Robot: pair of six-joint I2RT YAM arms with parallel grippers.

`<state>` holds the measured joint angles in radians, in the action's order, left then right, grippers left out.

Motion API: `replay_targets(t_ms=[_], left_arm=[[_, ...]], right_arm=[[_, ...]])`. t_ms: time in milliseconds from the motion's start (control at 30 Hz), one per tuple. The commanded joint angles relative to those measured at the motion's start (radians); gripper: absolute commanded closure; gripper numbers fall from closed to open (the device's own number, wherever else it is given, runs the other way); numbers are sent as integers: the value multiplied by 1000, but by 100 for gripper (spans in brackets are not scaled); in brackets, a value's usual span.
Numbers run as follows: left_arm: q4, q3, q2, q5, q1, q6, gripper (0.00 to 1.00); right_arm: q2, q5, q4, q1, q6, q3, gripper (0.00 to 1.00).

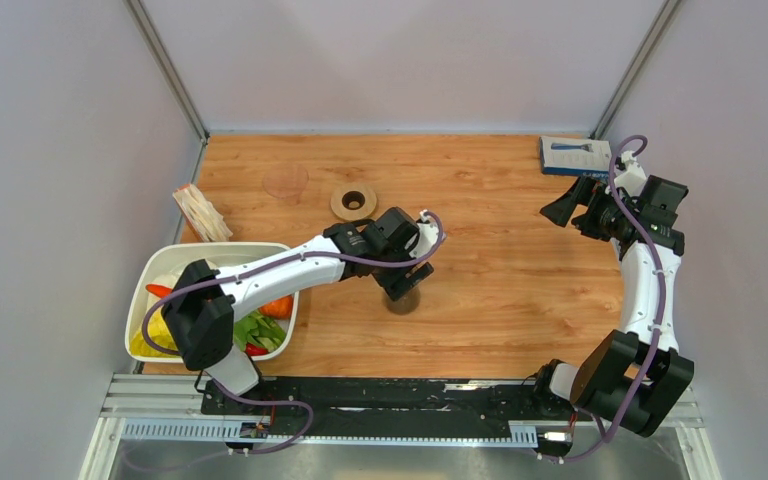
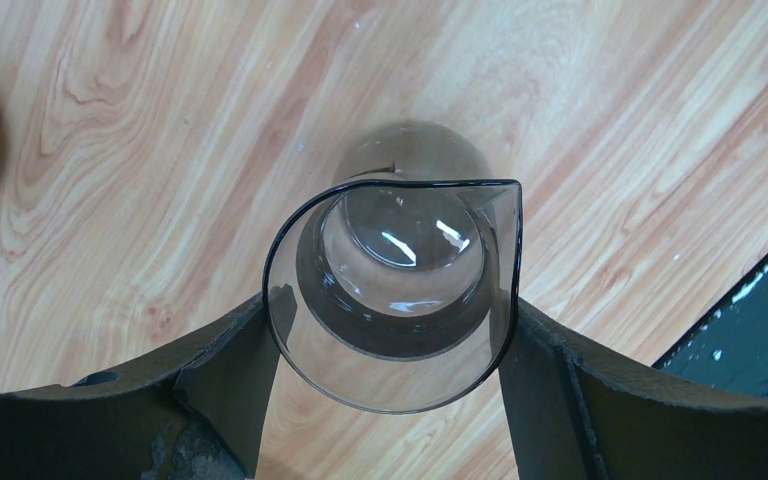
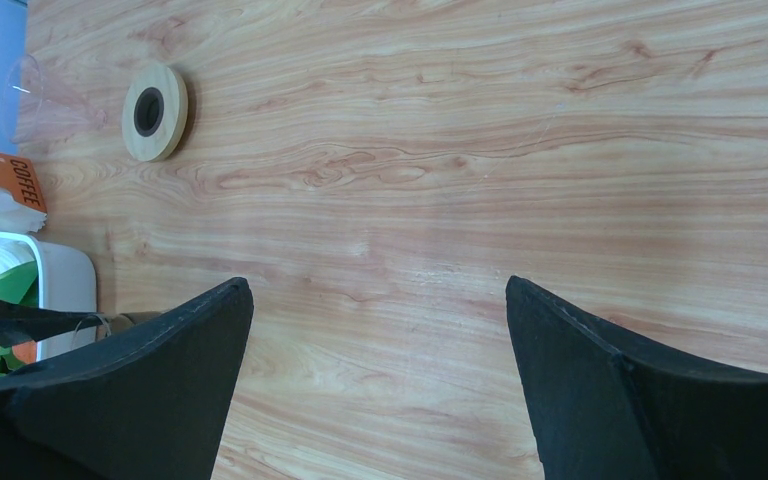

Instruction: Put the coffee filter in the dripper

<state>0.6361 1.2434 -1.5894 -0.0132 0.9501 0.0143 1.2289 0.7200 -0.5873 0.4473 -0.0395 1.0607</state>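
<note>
The dripper's tan ring (image 1: 353,202) with its centre hole lies at the back of the table, with a clear cone (image 1: 286,182) just left of it. The ring (image 3: 155,112) and the cone (image 3: 35,95) also show in the right wrist view. A packet of white coffee filter paper (image 1: 200,212) with an orange label stands at the left. My left gripper (image 1: 407,285) is at the table's middle around a brown-tinted glass cup (image 2: 400,240), and its fingers (image 2: 230,380) lie against the cup's wall on both sides. My right gripper (image 1: 560,213) hangs open and empty at the right.
A white tub (image 1: 215,247) of vegetables sits at the front left, next to the filter packet. A blue box (image 1: 573,155) lies in the back right corner. Grey walls close the table on three sides, and a dark rail (image 2: 760,320) runs along the near edge.
</note>
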Motion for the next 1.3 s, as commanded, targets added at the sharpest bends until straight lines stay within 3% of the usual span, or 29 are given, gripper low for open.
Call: replay_targets(t_ms=[0, 667, 833, 967, 1133, 1267], left_arm=[[-14, 61, -30, 2, 5, -68, 18], [56, 183, 12, -18, 21, -101, 15], [-16, 186, 118, 2, -13, -99, 15], [-23, 233, 150, 96, -169, -78, 14], [19, 318, 60, 184, -407, -115, 16], [-6, 332, -21, 130, -530, -146, 20]], right_arm=[[-17, 12, 8, -1, 17, 17, 0], [-12, 10, 2, -1, 15, 23, 0], [-17, 21, -1, -1, 20, 22, 0], [-18, 32, -3, -1, 21, 24, 0], [-16, 38, -3, -1, 22, 22, 0], [-15, 39, -2, -1, 22, 21, 0]])
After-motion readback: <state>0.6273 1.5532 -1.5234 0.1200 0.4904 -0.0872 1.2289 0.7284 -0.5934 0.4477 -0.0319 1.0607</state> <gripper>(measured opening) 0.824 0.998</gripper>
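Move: The left hand still has the carafe between its fingers by the upper part, its middle about 4 cm below the hand point. The wooden ring lies some 24 cm ahead and 12 cm to the left, about 8 cm below; the clear dripper stands roughly 14 cm to the left of that ring and 3 cm farther out. The vegetable tray is about level with the hand, 42 cm to its left. From the right hand, the wooden ring is some 17 cm ahead, 39 cm left and 17 cm down. Slowly at first, the left hand eases its fingers a little wider, drifts some 2 cm right and rises off the carafe, letting go of its upper part. Then it sweeps quickly up, forward and left towards the wooden ring and dripper, ending about 15 cm higher and 15 cm farther out, turning roughly 25 degrees counter-clockwise as the fingers swing up to point more ahead. ##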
